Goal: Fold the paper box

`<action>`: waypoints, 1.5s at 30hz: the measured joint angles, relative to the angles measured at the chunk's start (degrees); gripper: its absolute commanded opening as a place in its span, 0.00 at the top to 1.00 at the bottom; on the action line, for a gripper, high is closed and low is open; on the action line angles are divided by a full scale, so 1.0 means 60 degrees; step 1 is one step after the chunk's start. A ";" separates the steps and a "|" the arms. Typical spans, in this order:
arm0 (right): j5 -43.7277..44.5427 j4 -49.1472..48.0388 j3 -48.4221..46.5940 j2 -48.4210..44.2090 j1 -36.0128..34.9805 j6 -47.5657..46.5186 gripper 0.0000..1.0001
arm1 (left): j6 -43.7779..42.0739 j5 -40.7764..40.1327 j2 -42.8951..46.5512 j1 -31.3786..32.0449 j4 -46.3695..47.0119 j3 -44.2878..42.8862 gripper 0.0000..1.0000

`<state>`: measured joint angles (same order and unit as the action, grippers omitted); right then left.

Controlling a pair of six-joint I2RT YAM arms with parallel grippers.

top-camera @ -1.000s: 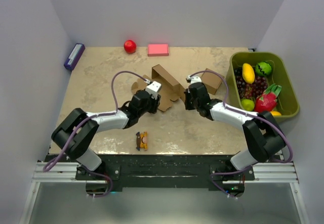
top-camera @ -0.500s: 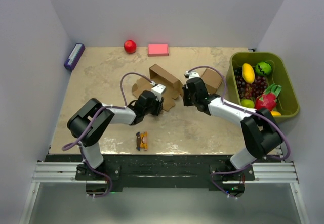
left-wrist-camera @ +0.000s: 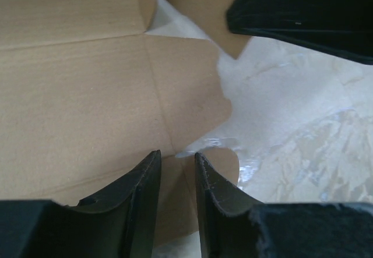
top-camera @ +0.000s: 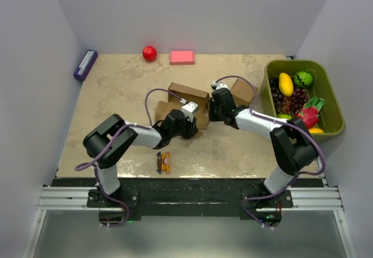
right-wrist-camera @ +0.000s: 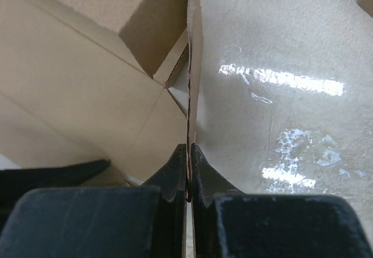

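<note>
The paper box (top-camera: 187, 99), brown cardboard with its flaps partly raised, lies at mid-table. My right gripper (top-camera: 212, 110) is at its right end, shut on the thin edge of an upright flap (right-wrist-camera: 193, 66), which runs edge-on between the jaws of the right gripper (right-wrist-camera: 188, 148). My left gripper (top-camera: 190, 123) is at the box's near side. In the left wrist view the left gripper (left-wrist-camera: 176, 156) hovers over a flat panel (left-wrist-camera: 87, 95) and a rounded tab (left-wrist-camera: 224, 163). Its jaws stand a narrow gap apart with nothing between them.
A smaller squarish cardboard box (top-camera: 243, 90) sits just right of the right gripper. A green bin (top-camera: 294, 63) of fruit stands at the far right. At the back lie a red ball (top-camera: 150, 53), a pink block (top-camera: 182, 57) and a purple box (top-camera: 85, 64). A small orange toy (top-camera: 165, 162) lies near the front.
The left gripper has slid right to the box's near side and narrowed its jaws. The box's raised panel has swung from slanting to lying across. The right gripper shifted slightly left, still clamped.
</note>
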<state>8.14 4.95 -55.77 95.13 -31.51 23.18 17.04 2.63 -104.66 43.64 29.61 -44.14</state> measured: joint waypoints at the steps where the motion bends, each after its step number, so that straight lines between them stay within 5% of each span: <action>1: -0.0007 -0.0033 -0.0007 0.0033 0.0007 0.0033 1.00 | 0.0062 0.0051 -0.0036 0.0051 0.0069 0.0000 0.66; 15: -0.0022 -0.0076 -0.0310 0.0463 -0.0197 0.0248 1.00 | 0.1111 0.0812 -0.0849 0.0761 0.1377 -0.0251 0.67; 22: 0.0018 -0.0095 -0.0310 0.0470 -0.0259 0.0317 1.00 | 0.1206 0.0929 -0.0670 0.0794 0.1184 -0.0262 0.39; 26: 0.0051 -0.0033 -0.0310 0.0470 -0.0259 0.0317 1.00 | 0.1078 0.0765 0.0270 0.0827 0.0098 -0.0248 0.30; 35: 0.0066 -0.0022 -0.0310 0.0470 -0.0259 0.0310 1.00 | 0.0437 0.0186 0.3173 0.0605 -0.1763 0.0055 0.30; 45: 0.0036 -0.0044 -0.0306 0.0466 -0.0266 0.0277 1.00 | -0.0062 -0.1348 0.4306 -0.1064 -0.2772 0.0783 0.31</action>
<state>8.36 4.69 -57.60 97.93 -33.10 24.84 16.67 -5.45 -78.83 37.26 12.97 -39.44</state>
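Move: Low at the near right end of the paper box's flat flaps, the left hand has the box's middle about 10 cm ahead and 4 cm to its left, at its own height; the candies lie some 11 cm back and 11 cm to its left. From the right hand, which already pinches an upright end flap, the box's middle is about 11 cm left, 3 cm ahead and 4 cm below, and the small carton 12 cm right, 10 cm ahead and slightly lower. Sliding low with its fingertips down at the flap notch, the left hand goes on about 5 cm to the right and 3 cm back, then opens its fingers wide, lifts off some 10 cm and swings left and slightly forward above the flaps, turning a little counter-clockwise. The right hand keeps its pinch on the end flap, eases a touch to the left, then holds still. ##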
